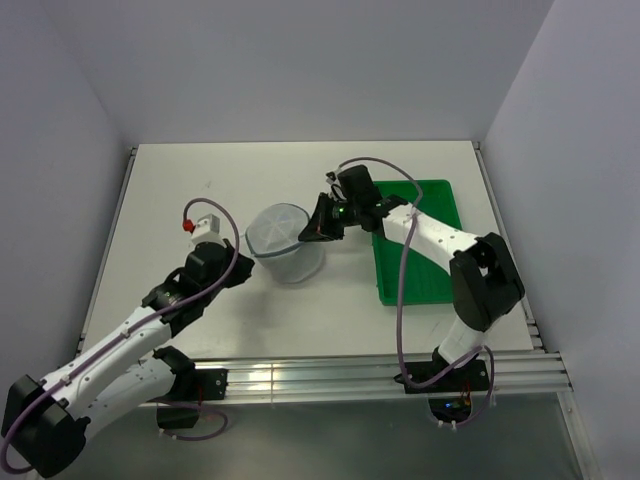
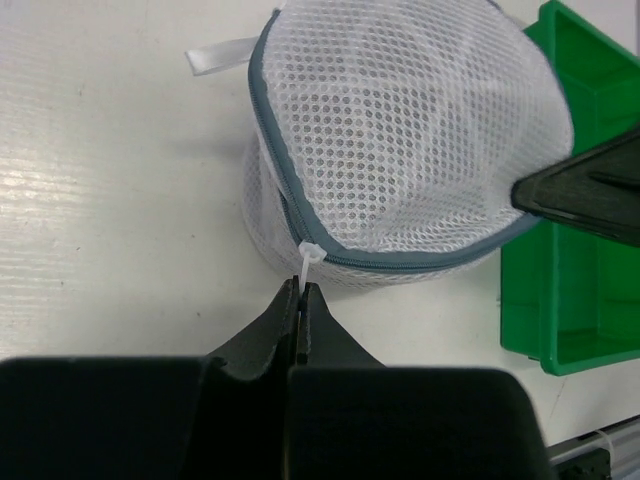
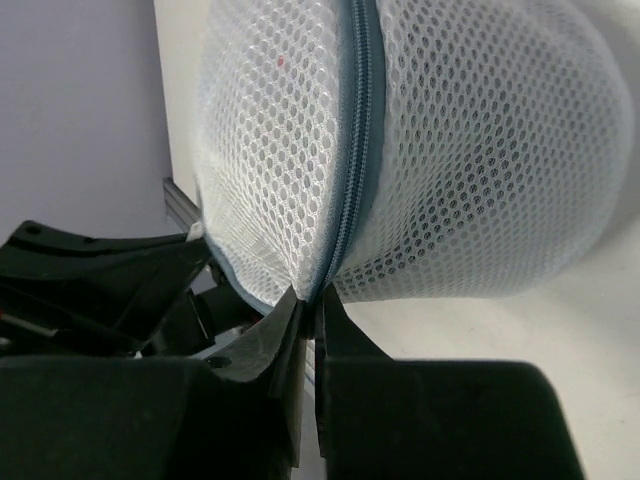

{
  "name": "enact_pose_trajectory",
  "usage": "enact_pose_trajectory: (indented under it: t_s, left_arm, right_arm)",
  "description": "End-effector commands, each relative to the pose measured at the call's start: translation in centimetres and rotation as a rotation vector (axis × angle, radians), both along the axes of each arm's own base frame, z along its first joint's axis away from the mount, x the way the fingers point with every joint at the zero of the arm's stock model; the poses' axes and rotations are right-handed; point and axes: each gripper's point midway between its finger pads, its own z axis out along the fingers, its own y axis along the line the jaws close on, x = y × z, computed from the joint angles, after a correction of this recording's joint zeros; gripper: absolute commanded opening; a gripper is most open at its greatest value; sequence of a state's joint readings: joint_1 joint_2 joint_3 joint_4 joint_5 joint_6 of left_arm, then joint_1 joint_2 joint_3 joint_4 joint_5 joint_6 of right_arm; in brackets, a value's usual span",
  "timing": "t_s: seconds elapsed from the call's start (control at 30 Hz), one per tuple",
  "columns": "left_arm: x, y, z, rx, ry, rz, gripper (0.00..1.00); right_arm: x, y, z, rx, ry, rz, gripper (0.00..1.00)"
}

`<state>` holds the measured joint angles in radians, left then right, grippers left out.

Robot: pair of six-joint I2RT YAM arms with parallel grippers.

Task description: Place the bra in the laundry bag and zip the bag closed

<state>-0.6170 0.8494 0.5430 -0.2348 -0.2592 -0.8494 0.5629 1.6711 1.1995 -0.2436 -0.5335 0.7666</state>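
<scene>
The laundry bag (image 1: pixel 285 240) (image 2: pixel 400 150) (image 3: pixel 450 150), a white mesh cylinder with a grey-blue zipper round its lid, stands mid-table. My left gripper (image 1: pixel 247 260) (image 2: pixel 302 290) is at the bag's near left side, shut on the white zipper pull (image 2: pixel 308 258). From the right, my right gripper (image 1: pixel 313 232) (image 3: pixel 308 298) is shut on the bag's zipper seam (image 3: pixel 350 170); one of its black fingers (image 2: pixel 590 195) shows in the left wrist view. The bra is not visible in any view.
A green tray (image 1: pixel 415 275) (image 2: pixel 580 300) lies just right of the bag, under the right arm. A white fabric loop (image 2: pixel 215 58) sticks out at the bag's left side. The table's metal rail runs along the near edge (image 1: pixel 380 375).
</scene>
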Motion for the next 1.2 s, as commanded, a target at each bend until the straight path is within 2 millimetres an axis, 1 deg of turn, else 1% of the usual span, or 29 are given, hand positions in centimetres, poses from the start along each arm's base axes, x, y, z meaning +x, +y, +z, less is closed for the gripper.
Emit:
enact_pose_trajectory:
  t_s: [0.0,0.03,0.07,0.1,0.13,0.17,0.27,0.3,0.33,0.4,0.43,0.47,0.5,0.53,0.57,0.6,0.63,0.67,0.7,0.77,0.8,0.87,0.9,0.97,1.17]
  left_arm:
    - [0.2,1.4,1.1,0.005,-0.046,0.05,0.0]
    - [0.2,1.3,1.6,-0.002,-0.065,0.035,0.0]
    - [0.1,1.0,2.4,-0.019,-0.091,0.019,0.0]
    - [0.2,0.6,3.1,-0.034,-0.116,0.002,0.0]
    - [0.2,0.2,3.1,-0.028,-0.109,-0.027,0.0]
    - [0.2,-0.1,3.3,-0.028,-0.106,-0.04,0.0]
    - [0.1,-1.3,2.9,-0.035,-0.091,-0.084,0.0]
    - [0.0,-1.5,2.6,-0.041,-0.087,-0.091,0.0]
    - [0.0,-1.8,2.7,-0.049,-0.09,-0.097,0.0]
    - [-0.2,-2.4,2.2,-0.057,-0.077,-0.116,0.0]
    - [-0.3,-2.7,2.1,-0.064,-0.074,-0.123,0.0]
    - [-0.5,-3.2,1.8,-0.07,-0.07,-0.14,0.0]
    - [-0.5,-3.5,1.7,-0.076,-0.069,-0.145,0.0]
    - [-0.7,-3.9,1.5,-0.078,-0.066,-0.155,0.0]
    - [-0.9,-4.5,1.7,-0.087,-0.074,-0.17,0.0]
    - [-1.0,-4.8,1.8,-0.092,-0.076,-0.176,0.0]
    - [-1.2,-5.2,1.5,-0.089,-0.07,-0.186,0.0]
    - [-1.4,-5.7,1.7,-0.092,-0.074,-0.201,0.0]
    - [-1.4,-5.9,1.9,-0.094,-0.078,-0.203,0.0]
    - [-1.6,-6.8,1.9,-0.091,-0.073,-0.226,0.0]
    - [-1.6,-7.1,2.0,-0.09,-0.078,-0.229,0.0]
    - [-1.6,-7.6,2.1,-0.091,-0.079,-0.238,0.0]
    - [-1.6,-7.7,2.2,-0.09,-0.081,-0.239,0.0]
    - [-1.5,-7.8,2.5,-0.091,-0.089,-0.241,0.0]
    - [-1.3,-8.1,2.9,-0.086,-0.096,-0.243,0.0]
  right_arm:
    - [2.1,-1.3,0.1,-0.055,-0.07,0.02,0.08]
    - [2.5,-1.5,-0.3,-0.074,-0.063,0.006,0.13]
    - [2.9,-1.4,-0.1,-0.077,-0.07,-0.004,0.25]
    - [3.2,-1.5,0.0,-0.082,-0.071,-0.02,0.3]
    - [3.4,-1.4,0.4,-0.076,-0.081,-0.03,0.33]
    - [3.5,-1.4,0.8,-0.07,-0.079,-0.045,0.39]
    - [3.8,-1.7,2.0,-0.067,-0.076,-0.101,0.5]
    - [3.7,-1.7,2.3,-0.061,-0.074,-0.112,0.51]
    - [3.5,-1.8,3.1,-0.046,-0.082,-0.13,0.51]
    - [2.5,-1.8,2.9,-0.025,-0.035,-0.165,0.51]
    - [2.1,-1.7,4.2,0.011,-0.056,-0.18,0.52]
    - [1.2,-1.7,3.5,0.024,-0.013,-0.207,0.52]
    - [0.4,-1.2,3.6,0.035,-0.005,-0.21,0.52]
    - [0.0,-1.1,4.7,0.065,-0.025,-0.229,0.52]
    - [-0.5,-1.2,4.0,0.069,0.003,-0.263,0.52]
    - [-1.2,-0.6,4.2,0.082,0.004,-0.262,0.52]
    - [-1.4,-0.3,4.9,0.112,-0.01,-0.267,0.52]
    - [-1.6,-0.1,4.8,0.111,-0.003,-0.288,0.52]
    - [-2.2,0.7,4.6,0.103,-0.001,-0.274,0.52]
    - [-2.3,1.4,4.8,0.09,-0.01,-0.278,0.51]
    - [-2.4,1.7,4.4,0.084,-0.001,-0.277,0.51]
    - [-2.8,2.6,4.4,0.093,0.001,-0.273,0.51]
    - [-2.8,2.8,3.9,0.081,0.01,-0.274,0.51]
    - [-3.3,3.4,3.6,0.071,0.018,-0.261,0.5]
    - [-3.7,4.0,2.6,0.042,0.019,-0.259,0.5]
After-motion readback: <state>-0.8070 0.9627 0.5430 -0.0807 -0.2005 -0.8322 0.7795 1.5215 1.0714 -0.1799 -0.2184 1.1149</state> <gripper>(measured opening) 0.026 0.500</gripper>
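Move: My left fingers hold the zip pull of the laundry bag; the zip rim pinched in my right fingers lies about 12 cm to the left hand's right and 5 cm ahead. The bag's middle hangs some 8 cm to its right, 5 cm ahead and 4 cm below; a pale loop ribbon is about 7 cm ahead and 2 cm left. From my right hand the zip pull is 12 cm left and 5 cm back. I open my right fingers and let go of the zip rim, easing forward a little, then swing that hand back about 7 cm and leftward, up and over into a slight dip, so its open fingers come close to the zip end beside my left. My left hand keeps its pinch on the pull, bobs up and down, then carries it about 7 cm right and slightly back towards the right hand, turning clockwise. ##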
